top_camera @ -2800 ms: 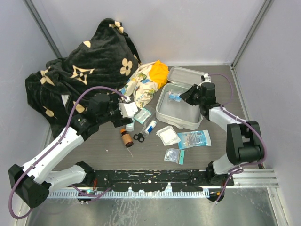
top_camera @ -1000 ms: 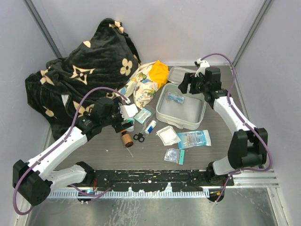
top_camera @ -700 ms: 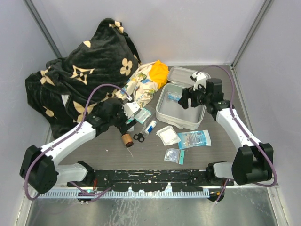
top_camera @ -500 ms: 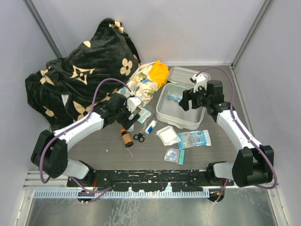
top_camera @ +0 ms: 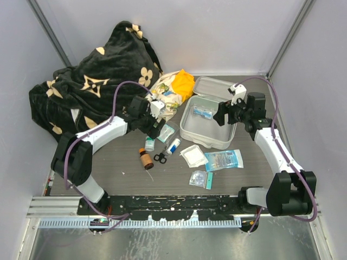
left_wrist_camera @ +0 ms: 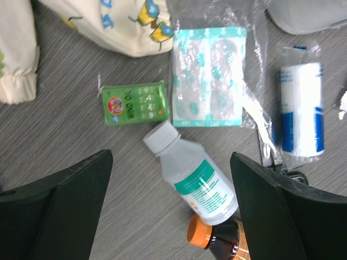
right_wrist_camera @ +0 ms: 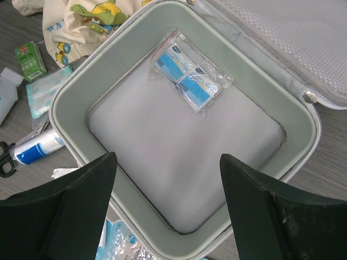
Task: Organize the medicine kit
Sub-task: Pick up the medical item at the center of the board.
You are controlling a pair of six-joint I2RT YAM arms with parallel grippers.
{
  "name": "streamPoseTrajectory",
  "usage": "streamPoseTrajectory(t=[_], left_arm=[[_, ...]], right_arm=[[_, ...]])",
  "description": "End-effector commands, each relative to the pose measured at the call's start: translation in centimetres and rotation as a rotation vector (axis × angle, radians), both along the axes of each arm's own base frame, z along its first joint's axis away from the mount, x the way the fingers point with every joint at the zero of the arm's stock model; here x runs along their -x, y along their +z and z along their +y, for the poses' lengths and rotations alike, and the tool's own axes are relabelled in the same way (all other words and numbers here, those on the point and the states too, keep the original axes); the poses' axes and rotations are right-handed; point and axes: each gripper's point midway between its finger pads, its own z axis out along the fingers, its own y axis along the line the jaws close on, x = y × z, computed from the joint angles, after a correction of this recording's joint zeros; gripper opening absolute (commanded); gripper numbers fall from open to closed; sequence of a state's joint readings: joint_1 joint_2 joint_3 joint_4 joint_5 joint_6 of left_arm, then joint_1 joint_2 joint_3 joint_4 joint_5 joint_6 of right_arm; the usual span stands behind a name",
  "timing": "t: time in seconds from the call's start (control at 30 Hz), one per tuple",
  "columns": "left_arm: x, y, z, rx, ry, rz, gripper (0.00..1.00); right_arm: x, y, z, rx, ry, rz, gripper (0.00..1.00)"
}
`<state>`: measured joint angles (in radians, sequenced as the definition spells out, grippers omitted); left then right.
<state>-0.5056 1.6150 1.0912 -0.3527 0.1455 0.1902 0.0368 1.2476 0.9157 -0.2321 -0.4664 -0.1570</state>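
The medicine kit [top_camera: 190,132] lies open, a pale grey case with its lid [top_camera: 214,86] folded back. Inside is one blue-and-white sachet pack [right_wrist_camera: 187,76]. My right gripper [right_wrist_camera: 167,157] hangs open and empty over the case's hollow, at its right side [top_camera: 222,115]. My left gripper [top_camera: 156,124] is open above loose items left of the kit. Between its fingers I see a clear bottle with a green label [left_wrist_camera: 195,181]. An amber bottle with an orange cap [left_wrist_camera: 214,238] lies against it. Nearby are a green packet [left_wrist_camera: 134,104], a plaster pack [left_wrist_camera: 209,78] and a blue-and-white tube [left_wrist_camera: 302,108].
A black patterned blanket [top_camera: 92,81] fills the back left. A floral-and-orange cloth bundle [top_camera: 171,92] lies beside the kit. Small scissors [top_camera: 160,157], a white pad [top_camera: 193,155], a blue packet [top_camera: 223,160] and a small bag [top_camera: 199,179] lie in front. Walls stand close on both sides.
My left arm has reached farther forward and right, over the bottles and packets. My right gripper is still over the case's hollow.
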Motion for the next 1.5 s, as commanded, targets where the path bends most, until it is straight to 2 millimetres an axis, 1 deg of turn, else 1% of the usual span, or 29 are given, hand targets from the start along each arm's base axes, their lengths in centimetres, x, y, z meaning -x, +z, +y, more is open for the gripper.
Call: streamPoseTrajectory(t=[0.0, 0.1, 0.23, 0.3, 0.4, 0.5, 0.57, 0.7, 0.93, 1.13, 1.23, 1.47], left_arm=[[-2.2, 2.5, -3.8, 0.112, -0.084, -0.07, 0.88], [-2.7, 1.9, -5.2, 0.11, -0.13, -0.07, 0.78], [-2.9, 1.1, -6.7, 0.112, -0.179, -0.056, 0.72], [-3.0, 0.6, -7.3, 0.107, -0.2, -0.051, 0.71], [-3.0, -0.3, -7.8, 0.099, -0.215, -0.038, 0.75], [-2.8, -1.2, -8.3, 0.093, -0.23, -0.027, 0.75], [-2.7, -2.1, -8.3, 0.071, -0.23, -0.019, 0.75], [-2.4, -3.5, -8.1, 0.038, -0.223, -0.014, 0.71], [-2.0, -5.0, -8.1, -0.006, -0.234, -0.031, 0.59], [-1.9, -5.6, -7.6, -0.031, -0.233, -0.056, 0.49], [-1.8, -5.6, -7.5, -0.03, -0.232, -0.059, 0.42], [-1.7, -4.4, -8.1, 0.003, -0.249, -0.066, 0.23]], right_arm=[[-0.5, 2.4, 0.0, 0.007, 0.017, -0.098, 0.83], [-0.6, 2.0, -0.4, 0.018, 0.018, -0.094, 0.83], [-0.6, 2.0, -0.6, 0.022, 0.012, -0.092, 0.83], [-0.6, 2.1, -0.8, 0.02, 0.01, -0.096, 0.83], [-0.5, 2.3, -1.0, 0.018, 0.007, -0.101, 0.83], [-0.5, 2.6, -1.1, 0.021, 0.004, -0.112, 0.83], [-0.4, 2.9, -1.2, 0.022, 0.003, -0.121, 0.83], [-0.4, 3.3, -1.2, 0.023, 0.005, -0.135, 0.83], [-0.4, 3.2, -1.2, 0.027, 0.008, -0.135, 0.83], [-0.4, 3.2, -1.4, 0.036, 0.002, -0.139, 0.83], [-0.4, 3.2, -1.5, 0.04, 0.002, -0.139, 0.83], [-0.5, 3.0, -1.5, 0.043, 0.001, -0.136, 0.83]])
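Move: The left hand, open, has the dotted gauze packet about 7 cm to its right, 2 cm ahead and 6 cm below. The white bottle lies almost under this hand, some 2 cm back, and the green box about 4 cm ahead and 1 cm right. The bandage roll is 4 cm back and 10 cm right; the case's middle is roughly 6 cm ahead and 24 cm right. From the right hand, the packet lies some 19 cm left, 5 cm back and 15 cm below. The left fingertips come down onto the gauze packet and close on its case-side half, narrowing from wide open to about a quarter. To get there the hand swings some 8 cm right, away from the white bottle, then sinks about 6 cm as the wrist turns some 15 degrees clockwise, and stays low while the fingers draw together. ##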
